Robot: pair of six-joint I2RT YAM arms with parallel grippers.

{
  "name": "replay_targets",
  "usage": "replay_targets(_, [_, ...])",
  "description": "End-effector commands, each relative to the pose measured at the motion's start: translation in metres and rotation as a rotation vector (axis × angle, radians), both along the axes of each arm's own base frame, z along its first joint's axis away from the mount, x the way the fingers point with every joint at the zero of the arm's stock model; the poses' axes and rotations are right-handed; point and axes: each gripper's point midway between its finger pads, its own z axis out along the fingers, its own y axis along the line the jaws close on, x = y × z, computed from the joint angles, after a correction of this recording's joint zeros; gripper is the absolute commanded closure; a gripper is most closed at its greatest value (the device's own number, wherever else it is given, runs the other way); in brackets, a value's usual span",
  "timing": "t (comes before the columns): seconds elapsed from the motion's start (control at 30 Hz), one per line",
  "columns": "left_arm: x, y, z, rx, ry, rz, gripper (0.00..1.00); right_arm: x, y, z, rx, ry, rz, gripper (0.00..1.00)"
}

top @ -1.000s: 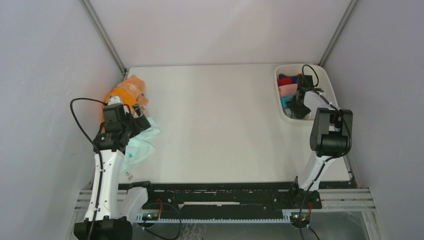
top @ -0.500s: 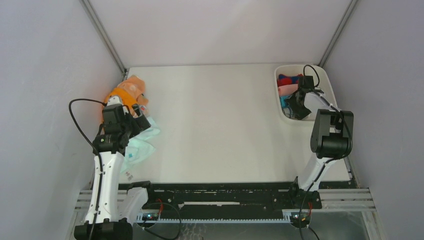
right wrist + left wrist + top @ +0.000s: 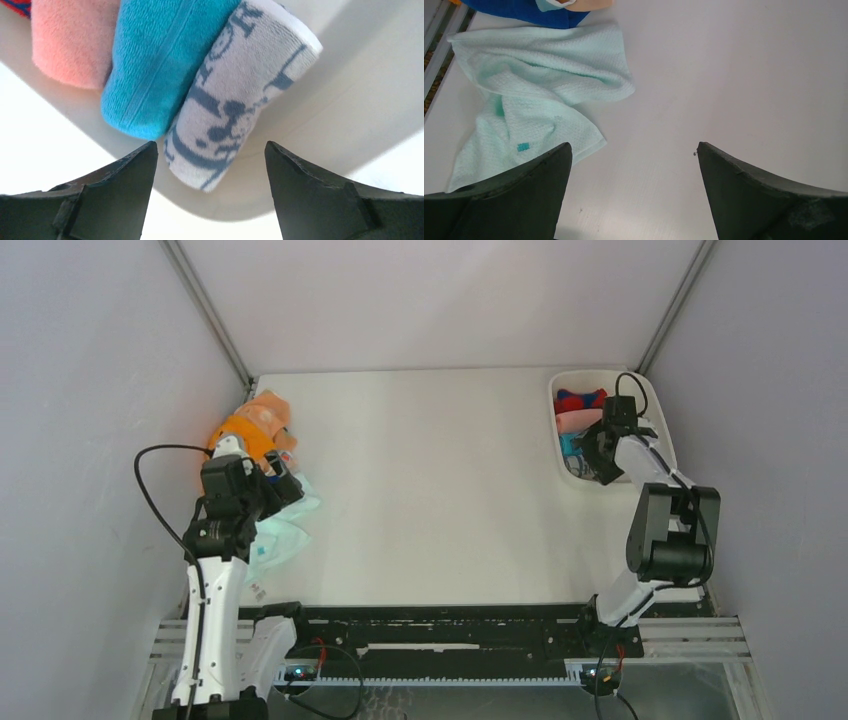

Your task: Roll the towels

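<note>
A pale mint towel point(image 3: 539, 90) lies crumpled and unrolled on the table, with a bright blue towel point(image 3: 524, 10) just beyond it. My left gripper point(image 3: 633, 145) hangs open over bare table to the right of the mint towel point(image 3: 280, 535). Orange and peach towels point(image 3: 258, 420) are heaped behind it. In the white tray point(image 3: 350, 100), a pink roll point(image 3: 70, 40), a bright blue roll point(image 3: 155, 65) and a white roll with blue-grey print point(image 3: 240, 95) lie side by side. My right gripper point(image 3: 211, 143) is open above the printed roll's end, touching nothing.
The tray point(image 3: 652, 400) sits at the table's back right corner, close to the right wall, with a red-and-blue towel point(image 3: 580, 400) at its far end. The towel heap presses against the left wall. White table point(image 3: 430, 490) stretches between the two arms.
The right gripper's fingers have spread wider, with the printed roll lying free in the tray, and the right arm has risen slightly. The left arm has drawn back slightly toward the near edge.
</note>
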Motion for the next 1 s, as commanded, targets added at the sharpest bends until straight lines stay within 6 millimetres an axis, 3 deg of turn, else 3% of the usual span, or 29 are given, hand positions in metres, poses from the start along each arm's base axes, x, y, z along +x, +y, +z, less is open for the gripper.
replay_targets(0.0, [-0.003, -0.006, 0.025, -0.022, -0.089, -0.019, 0.00, -0.004, 0.003, 0.052, -0.025, -0.141, 0.057, 0.19])
replay_targets(0.07, [-0.010, -0.006, 0.034, -0.019, -0.112, -0.011, 0.00, -0.011, 0.007, 0.078, -0.043, -0.208, 0.109, 0.03])
replay_targets(0.1, [-0.015, -0.006, 0.039, -0.015, -0.131, -0.008, 0.00, -0.017, 0.008, 0.089, -0.057, -0.235, 0.134, 0.00])
replay_targets(0.37, [-0.067, -0.001, 0.093, 0.022, -0.316, 0.055, 0.00, -0.079, 0.016, 0.178, -0.194, -0.498, 0.273, 0.00])
replay_targets(0.47, [-0.088, 0.003, 0.112, 0.009, -0.401, 0.116, 0.00, -0.106, 0.034, 0.213, -0.204, -0.664, 0.328, 0.00])
replay_targets(0.63, [-0.115, -0.001, 0.135, -0.008, -0.582, 0.128, 0.00, -0.136, 0.062, 0.235, -0.260, -0.767, 0.457, 0.00])
replay_targets(0.8, [-0.130, -0.002, 0.126, -0.009, -0.684, 0.130, 0.00, -0.177, 0.069, 0.265, -0.412, -0.930, 0.545, 0.00])
replay_targets(0.87, [-0.126, -0.005, 0.113, -0.017, -0.648, 0.112, 0.00, -0.192, 0.068, 0.268, -0.465, -1.003, 0.562, 0.00])
replay_targets(0.97, [-0.116, -0.012, 0.097, -0.005, -0.601, 0.052, 0.00, -0.203, 0.059, 0.255, -0.533, -1.019, 0.551, 0.00])
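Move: Just under the open right fingers, about 5 cm below and 2 cm ahead, lies the grey rolled towel in the white bin. The blue roll is some 6 cm ahead of that hand and the pink one about 11 cm ahead, both roughly 1 cm right. From the left hand, the mint towel sits about 3 cm ahead, 7 cm left and 19 cm below; the orange towel pile is some 21 cm ahead and 17 cm left. Leaving the grey roll in the bin, the right hand rises about 26 cm, swings back some 20 cm and drifts left, opening its fingers fully while the wrist tips up steeply and turns counter-clockwise. The empty left hand also withdraws, back and up roughly 13 cm each, from above the mint towel, tilting up nearly 40 degrees with its fingers still wide open. ##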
